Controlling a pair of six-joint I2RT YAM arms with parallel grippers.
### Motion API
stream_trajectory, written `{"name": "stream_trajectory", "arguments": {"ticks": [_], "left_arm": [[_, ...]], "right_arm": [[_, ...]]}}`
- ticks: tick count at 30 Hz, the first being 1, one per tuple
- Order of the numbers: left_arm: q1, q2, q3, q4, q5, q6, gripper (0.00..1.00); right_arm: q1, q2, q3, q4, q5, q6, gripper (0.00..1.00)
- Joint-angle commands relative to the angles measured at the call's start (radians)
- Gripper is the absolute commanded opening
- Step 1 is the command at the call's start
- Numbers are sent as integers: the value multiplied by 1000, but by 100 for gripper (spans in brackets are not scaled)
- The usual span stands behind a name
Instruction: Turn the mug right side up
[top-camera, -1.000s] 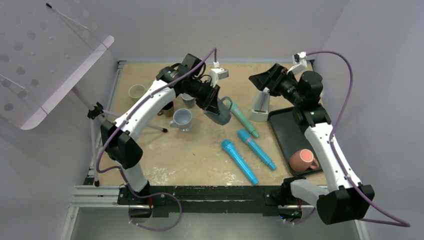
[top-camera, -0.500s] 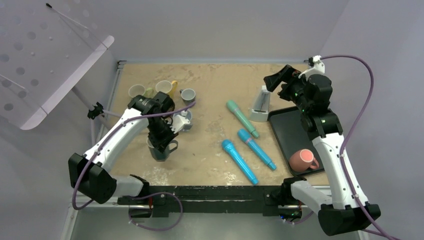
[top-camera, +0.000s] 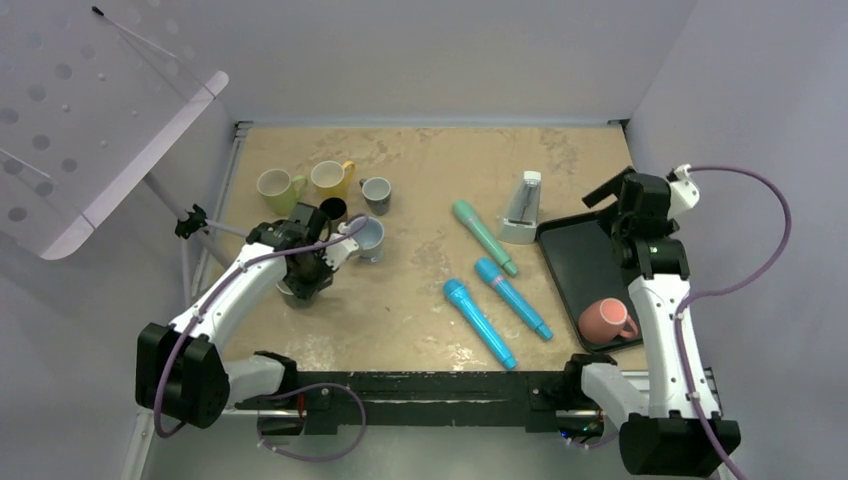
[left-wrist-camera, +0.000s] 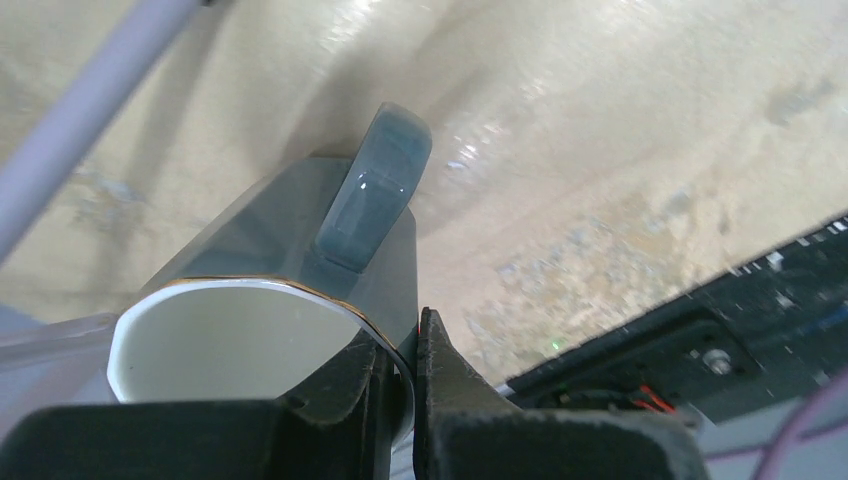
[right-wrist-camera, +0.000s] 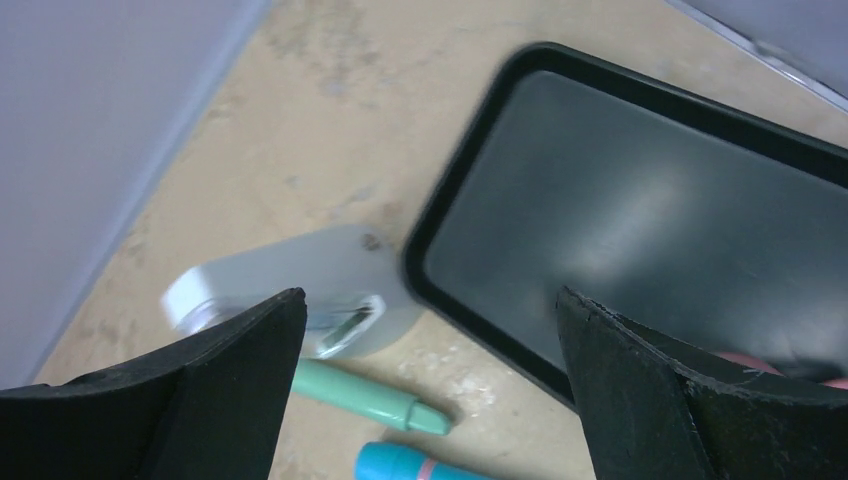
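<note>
A grey-blue mug (left-wrist-camera: 300, 225) with a gold rim and white inside stands mouth up, its handle (left-wrist-camera: 375, 190) pointing to the right. My left gripper (left-wrist-camera: 412, 335) is shut on its rim wall, one finger inside and one outside. In the top view the mug (top-camera: 296, 292) is at the left front of the table under the left gripper (top-camera: 308, 272). I cannot tell if its base touches the table. My right gripper (right-wrist-camera: 430, 296) is open and empty above the black tray's (right-wrist-camera: 650, 200) far end. It also shows in the top view (top-camera: 612, 192).
A pink mug (top-camera: 605, 321) lies mouth down on the tray (top-camera: 570, 262). Several mugs stand at back left: green (top-camera: 275, 185), yellow (top-camera: 330, 177), grey (top-camera: 376, 192), light blue (top-camera: 368, 238). A white metronome (top-camera: 522, 207), a green marker (top-camera: 485, 236) and two blue markers (top-camera: 512, 297) lie mid-table.
My left arm carried the grey-blue mug from the table's middle to the left front, turned mouth up. My right arm drew back to the right, over the tray.
</note>
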Motion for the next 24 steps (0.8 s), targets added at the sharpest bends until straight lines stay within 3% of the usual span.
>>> {"name": "stream_trajectory", "arguments": {"ticks": [1, 3, 10, 12, 14, 18, 24], "left_arm": [[22, -23, -56, 203, -80, -19, 0], [27, -35, -48, 183, -36, -23, 1], [56, -41, 12, 82, 75, 21, 31], [56, -38, 31, 38, 109, 35, 47], [57, -36, 52, 2, 115, 32, 56], [56, -39, 109, -74, 107, 48, 65], [56, -29, 276, -214, 111, 60, 72]], "right_arm": [[-91, -52, -79, -84, 76, 121, 99], [-114, -86, -112, -78, 85, 141, 99], [-168, -125, -161, -131, 130, 247, 99], [-171, -141, -173, -144, 147, 274, 99], [-174, -152, -187, -153, 167, 289, 99], [-201, -152, -226, -160, 190, 311, 99], [-256, -125, -294, -147, 103, 338, 96]]}}
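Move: The grey mug, already down at the table and pinched by its rim, has its middle about 5 cm left and 2 cm ahead of the left hand, some 4 cm below; the light blue mug stands 14 cm ahead and 12 right, the dark mug 21 ahead and 4 right. The pink mug lies some 15 cm back from the right hand, 1 left and 22 below, in the tray centred 4 back, 1 left; the metronome is 7 ahead, 21 left. The grey mug is carried about 2 cm forward in the left fingers, which then open wide, let go of its rim and draw up some 4 cm. Meanwhile the pink mug is approached by the empty right hand, fingers kept wide: it sinks about 9 cm, comes back 8 and swings 7 right, turning some 30 degrees clockwise over the tray. ##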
